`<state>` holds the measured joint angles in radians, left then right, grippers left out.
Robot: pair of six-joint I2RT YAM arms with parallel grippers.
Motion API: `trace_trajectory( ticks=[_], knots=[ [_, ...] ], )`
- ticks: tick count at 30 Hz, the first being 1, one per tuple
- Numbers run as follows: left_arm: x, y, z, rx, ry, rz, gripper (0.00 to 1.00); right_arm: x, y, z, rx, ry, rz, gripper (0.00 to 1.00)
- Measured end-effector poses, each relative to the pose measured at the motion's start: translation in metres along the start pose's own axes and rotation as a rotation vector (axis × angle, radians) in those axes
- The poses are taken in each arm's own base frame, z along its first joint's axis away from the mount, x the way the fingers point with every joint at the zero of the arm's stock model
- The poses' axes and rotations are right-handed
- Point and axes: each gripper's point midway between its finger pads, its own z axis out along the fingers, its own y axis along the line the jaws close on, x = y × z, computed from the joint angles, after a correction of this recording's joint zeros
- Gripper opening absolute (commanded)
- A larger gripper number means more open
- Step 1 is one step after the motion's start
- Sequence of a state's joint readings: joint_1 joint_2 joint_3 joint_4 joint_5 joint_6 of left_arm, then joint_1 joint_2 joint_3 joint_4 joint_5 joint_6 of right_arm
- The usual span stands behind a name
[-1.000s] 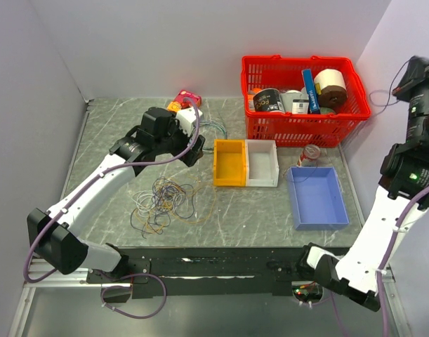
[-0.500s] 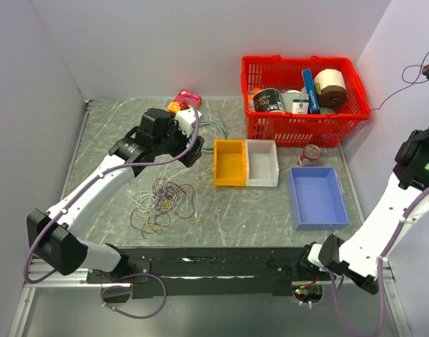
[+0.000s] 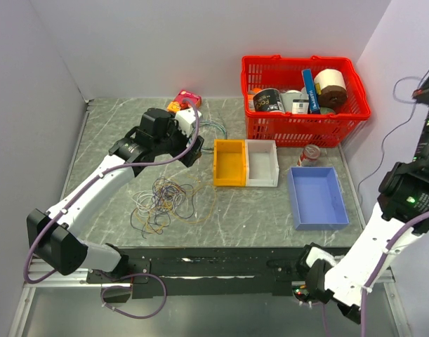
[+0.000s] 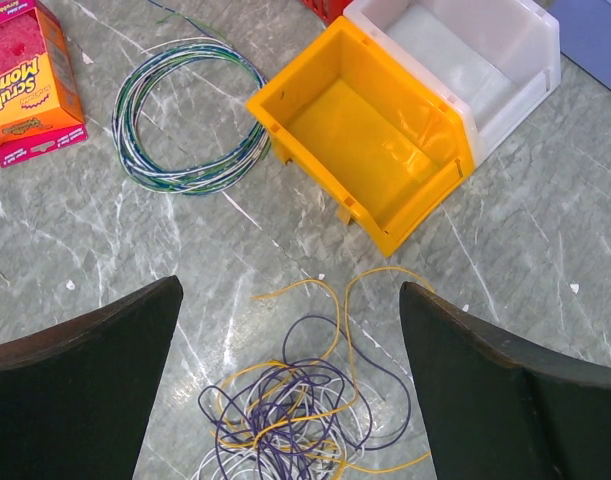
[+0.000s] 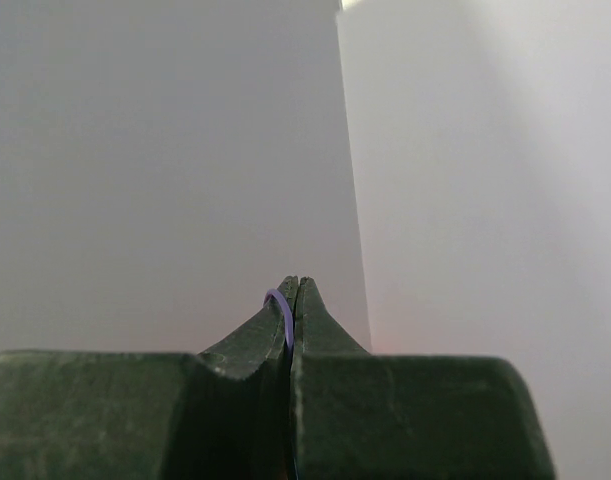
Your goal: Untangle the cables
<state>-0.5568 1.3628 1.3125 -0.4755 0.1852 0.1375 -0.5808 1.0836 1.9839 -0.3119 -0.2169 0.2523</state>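
The cables (image 3: 165, 203) lie in a tangled heap of yellow, purple and white strands on the grey table, left of centre. My left gripper (image 3: 194, 149) hangs above their far edge. In the left wrist view it (image 4: 290, 285) stands wide open with nothing between its fingers, the heap (image 4: 295, 420) just below. My right gripper (image 3: 419, 93) is raised high at the right edge, off the table. Its jaws (image 5: 294, 290) are shut on a thin purple cable (image 5: 282, 310). That strand (image 3: 387, 137) hangs from it in a long loop.
A yellow bin (image 3: 229, 163) and a white bin (image 3: 262, 163) stand side by side mid-table. Right of them are a blue tray (image 3: 316, 196), a can (image 3: 310, 153) and a red basket (image 3: 270, 126) of goods. A blue-green wire coil (image 4: 190, 120) and a scrub-pad box (image 4: 25, 80) lie at the back.
The right arm swung out past the right edge and came back higher. The purple strand now trails from it in a longer loop. The left arm and the heap have not moved.
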Motion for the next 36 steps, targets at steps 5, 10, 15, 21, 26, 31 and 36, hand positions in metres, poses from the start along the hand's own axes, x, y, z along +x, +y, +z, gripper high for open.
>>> trace_trajectory(
  ticks=[5, 10, 15, 21, 26, 31, 36],
  knots=[
    [0.000, 0.000, 0.000, -0.001, 0.000, -0.001, 0.96, 0.073, -0.020, -0.004, 0.037, 0.131, 0.030, 0.00],
    [0.003, 0.001, 0.001, -0.002, 0.007, -0.002, 0.96, 0.167, -0.043, -0.017, 0.085, 0.317, 0.092, 0.00],
    [0.005, 0.001, 0.001, -0.002, 0.011, -0.003, 0.96, 0.198, -0.052, -0.003, 0.101, 0.403, 0.118, 0.00],
    [0.005, 0.003, 0.001, -0.006, 0.009, -0.006, 0.96, 0.180, -0.041, 0.002, 0.057, 0.362, 0.127, 0.00],
    [0.005, 0.004, 0.000, -0.008, 0.008, -0.006, 0.96, 0.165, -0.032, 0.010, 0.028, 0.350, 0.128, 0.00],
    [0.003, 0.004, -0.001, -0.009, 0.001, -0.005, 0.96, 0.124, -0.020, 0.014, 0.001, 0.276, 0.104, 0.00],
    [0.003, 0.005, -0.001, -0.012, 0.000, -0.006, 0.96, 0.086, 0.001, 0.006, -0.055, 0.200, 0.085, 0.00]
  ],
)
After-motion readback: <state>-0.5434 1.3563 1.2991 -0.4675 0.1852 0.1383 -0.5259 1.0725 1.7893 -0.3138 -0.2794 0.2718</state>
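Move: The right hand, high up with the purple cable pinched in its shut fingers, has the red basket some 27 cm ahead, 13 cm to its left and about 60 cm below. The red can stands roughly 13 cm ahead and 10 cm left, and the blue bin level with it and 8 cm left, both near 65 cm down. From the idle left hand the basket lies about 17 cm ahead, 38 cm right and 19 cm lower. The right hand swings its held cable about 17 cm down and forward, then 10 up, back and left. ##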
